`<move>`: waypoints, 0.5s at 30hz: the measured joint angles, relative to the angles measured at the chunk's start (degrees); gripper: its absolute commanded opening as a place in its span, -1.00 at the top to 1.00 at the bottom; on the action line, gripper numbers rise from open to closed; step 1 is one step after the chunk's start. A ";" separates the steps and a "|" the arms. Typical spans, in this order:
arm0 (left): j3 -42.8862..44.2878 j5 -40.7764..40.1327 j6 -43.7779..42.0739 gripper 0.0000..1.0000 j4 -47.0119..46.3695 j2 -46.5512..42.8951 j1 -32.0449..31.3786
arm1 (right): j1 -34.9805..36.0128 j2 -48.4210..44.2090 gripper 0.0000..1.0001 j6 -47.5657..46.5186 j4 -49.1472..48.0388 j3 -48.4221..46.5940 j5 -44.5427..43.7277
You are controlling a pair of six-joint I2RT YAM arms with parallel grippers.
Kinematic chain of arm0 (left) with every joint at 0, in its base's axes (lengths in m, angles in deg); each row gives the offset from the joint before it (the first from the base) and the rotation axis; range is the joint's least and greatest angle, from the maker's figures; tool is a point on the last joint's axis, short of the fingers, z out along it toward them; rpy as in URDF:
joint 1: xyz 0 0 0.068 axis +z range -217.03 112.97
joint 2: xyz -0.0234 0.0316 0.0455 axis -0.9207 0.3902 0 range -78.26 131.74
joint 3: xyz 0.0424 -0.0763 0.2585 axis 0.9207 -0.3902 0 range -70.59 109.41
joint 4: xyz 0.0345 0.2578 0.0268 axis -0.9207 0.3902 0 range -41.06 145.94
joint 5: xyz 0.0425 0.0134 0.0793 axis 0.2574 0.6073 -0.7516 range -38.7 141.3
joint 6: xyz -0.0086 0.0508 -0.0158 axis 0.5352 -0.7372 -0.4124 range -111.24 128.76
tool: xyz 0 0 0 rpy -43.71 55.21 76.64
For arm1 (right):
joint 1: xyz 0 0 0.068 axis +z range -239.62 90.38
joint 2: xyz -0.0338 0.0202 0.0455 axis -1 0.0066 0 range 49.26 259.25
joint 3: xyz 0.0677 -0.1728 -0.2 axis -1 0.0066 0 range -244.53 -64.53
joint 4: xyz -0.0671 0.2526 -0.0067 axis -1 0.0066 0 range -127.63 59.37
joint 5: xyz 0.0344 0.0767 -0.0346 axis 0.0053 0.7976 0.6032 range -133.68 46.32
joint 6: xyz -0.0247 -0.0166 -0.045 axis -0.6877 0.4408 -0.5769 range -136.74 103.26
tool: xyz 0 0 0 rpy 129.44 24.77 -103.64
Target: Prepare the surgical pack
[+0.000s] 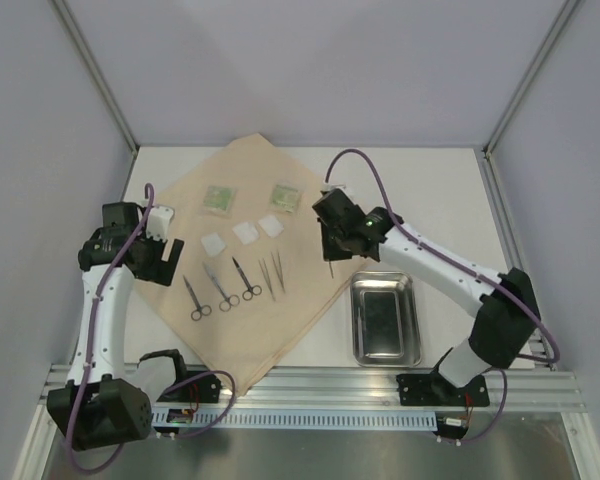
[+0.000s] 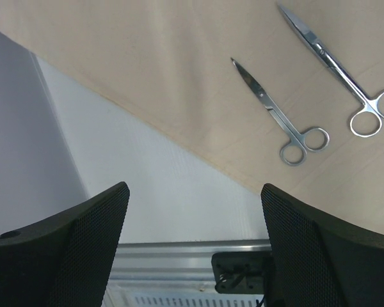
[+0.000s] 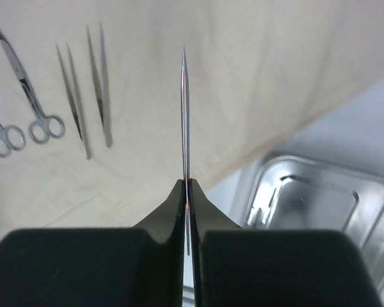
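Note:
The surgical pack lies spread out: a tan cloth (image 1: 280, 190) with three small scissors (image 1: 220, 285), two tweezers (image 1: 272, 273), three white pads (image 1: 246, 231) and two green packets (image 1: 285, 197) on it. A steel tray (image 1: 385, 318) stands off the cloth's right corner. My right gripper (image 3: 187, 185) is shut on a third pair of tweezers (image 3: 185, 115), its point sticking out over the cloth edge near the tray (image 3: 320, 198). My left gripper (image 2: 195, 192) hangs open and empty over the cloth's left edge, with scissors (image 2: 278, 115) ahead of it.
White walls with metal posts close in the table on three sides. An aluminium rail (image 1: 380, 385) runs along the near edge. The right arm (image 1: 450, 265) reaches over the tray's far side.

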 measured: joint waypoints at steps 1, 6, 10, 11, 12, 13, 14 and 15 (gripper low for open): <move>0.33 0.72 -0.13 -0.87 0.11 0.00 0.00 | 0.02 -2.75 0.99 0.63 1.11 2.19 -1.14; 0.61 2.86 -0.74 -0.88 0.48 -0.04 0.00 | 0.42 -13.68 0.99 6.21 4.31 19.41 -3.72; 0.61 3.54 -1.25 -0.88 0.57 -1.03 0.00 | 0.90 -22.69 0.99 10.86 5.35 33.33 -3.48; 0.61 3.56 -1.29 -0.88 0.66 -1.38 0.00 | 0.87 -24.33 0.99 11.45 5.29 35.30 -3.41; 0.61 3.56 -1.33 -0.88 0.81 -1.90 0.00 | 0.87 -25.64 0.99 12.00 5.22 36.87 -3.39; 0.59 3.56 -1.38 -0.88 0.90 -2.38 0.00 | 0.87 -26.25 0.99 12.41 5.07 37.86 -3.37; 0.59 3.56 -1.42 -0.88 1.05 -2.82 0.00 | 0.87 -26.38 0.99 12.68 4.61 38.58 -3.23; 0.59 3.54 -1.44 -0.88 1.22 -3.17 0.00 | 0.87 -26.34 0.99 12.79 3.80 39.23 -2.91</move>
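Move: The right hand holds tweezers upper left of the tray. The tray's middle lies about 10 cm back, 12 cm to the right and 13 cm down. The instruments already laid along the tray's left wall are roughly 9 cm back and 7 cm right. The nearest tweezers still on the cloth lie level with the hand, some 11 cm left. From the left hand the tray is around 50 cm right and 4 cm back. Back and to the right in equal measure, about 13 cm each way, the right hand swings off the cloth to over the tray, sinking nearly 10 cm on the way and slowing at the end. The wrist turns some 10 degrees clockwise and brings the fingers nearer to vertical, while they stay shut on the tweezers. ##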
